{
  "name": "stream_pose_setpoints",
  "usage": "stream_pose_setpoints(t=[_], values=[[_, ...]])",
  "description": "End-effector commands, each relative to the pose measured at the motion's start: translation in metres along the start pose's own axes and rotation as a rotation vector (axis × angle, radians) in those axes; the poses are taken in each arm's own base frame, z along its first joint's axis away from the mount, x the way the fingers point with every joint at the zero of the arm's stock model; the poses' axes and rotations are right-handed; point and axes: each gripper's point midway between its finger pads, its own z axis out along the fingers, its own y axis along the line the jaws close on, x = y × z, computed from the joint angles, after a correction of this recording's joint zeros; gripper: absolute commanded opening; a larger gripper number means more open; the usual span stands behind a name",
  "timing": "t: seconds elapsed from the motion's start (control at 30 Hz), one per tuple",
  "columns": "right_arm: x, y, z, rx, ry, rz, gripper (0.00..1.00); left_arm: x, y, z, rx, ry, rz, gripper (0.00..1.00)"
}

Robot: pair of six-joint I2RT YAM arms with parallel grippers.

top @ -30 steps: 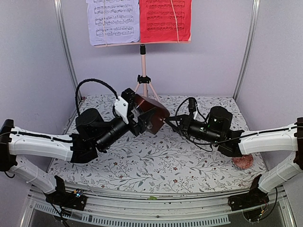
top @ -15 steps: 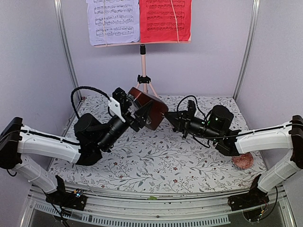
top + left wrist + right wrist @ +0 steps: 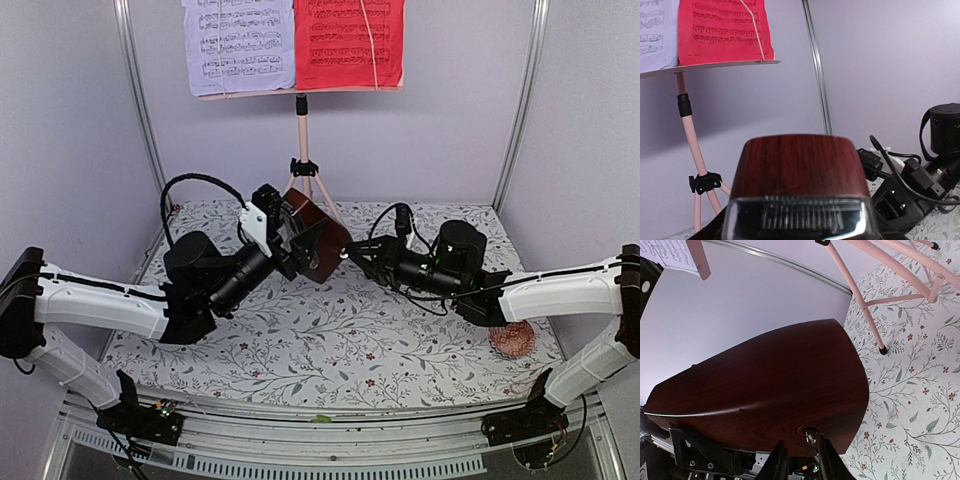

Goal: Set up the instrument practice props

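The dark brown pyramid metronome (image 3: 320, 240) hangs tilted above the table, with my left gripper (image 3: 297, 248) shut on it. It fills the lower left wrist view (image 3: 797, 170) and hides those fingers. My right gripper (image 3: 352, 256) is at its side. In the right wrist view the small metal winding key (image 3: 810, 434) on the metronome (image 3: 765, 385) sits between my right gripper's (image 3: 800, 446) slightly parted fingers. The pink music stand (image 3: 300, 150) stands at the back, holding a lilac sheet (image 3: 238, 45) and a red sheet (image 3: 348, 40).
A small pink knitted ball (image 3: 512, 340) lies on the floral tablecloth (image 3: 330, 350) near the right arm. The stand's tripod legs (image 3: 862, 297) spread on the cloth just behind the metronome. Walls and metal posts (image 3: 138, 100) close in the back and sides.
The left arm tipped the metronome up and brought it back down slightly. My right gripper's fingers, shut before, have parted a little around the winding key.
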Motion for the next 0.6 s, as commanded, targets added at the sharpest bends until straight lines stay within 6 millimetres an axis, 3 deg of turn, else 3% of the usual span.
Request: stream_pose_setpoints(t=[0.0,0.13,0.3,0.43,0.57], values=[[-0.018,0.004,-0.012,0.047,-0.080,-0.374,0.33,-0.078,0.022,0.007,-0.030,-0.128,-0.046,0.00],[-0.032,0.020,-0.024,0.067,-0.168,-0.638,0.48,-0.086,0.021,0.011,-0.009,-0.069,-0.034,0.00],[-0.042,0.043,-0.041,0.121,-0.325,-1.050,0.59,-0.100,0.022,0.013,0.016,-0.008,-0.024,0.00],[-0.039,0.072,-0.060,0.093,-0.509,-1.449,0.60,-0.117,0.017,0.015,0.060,0.031,-0.005,0.00],[-0.035,0.083,-0.063,0.129,-0.631,-1.745,0.60,-0.123,0.006,0.020,0.117,0.097,0.054,0.00]])
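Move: The winding key on the metronome's right side sits at my right fingertips, about 2 cm to the left and 1 cm ahead, level, the fingers already parting around it. The metronome's middle lies some 6 cm left, 2 cm ahead and 5 cm above. The music stand's tripod hub is roughly 30 cm ahead and 9 cm left, about level. From my left hand, which already grips the metronome, the key is about 6 cm right, 2 cm ahead and 8 cm below. I open my right fingers wide and come free of the key, backing off to the right about 4 cm while rising about 6 and finally drawing slightly back. On the way the right wrist rolls some 80 degrees about its fingers, counter-clockwise seen from behind the hand. My left hand keeps its grip and lifts the metronome straight up about 8 cm, tilting it only slightly. ##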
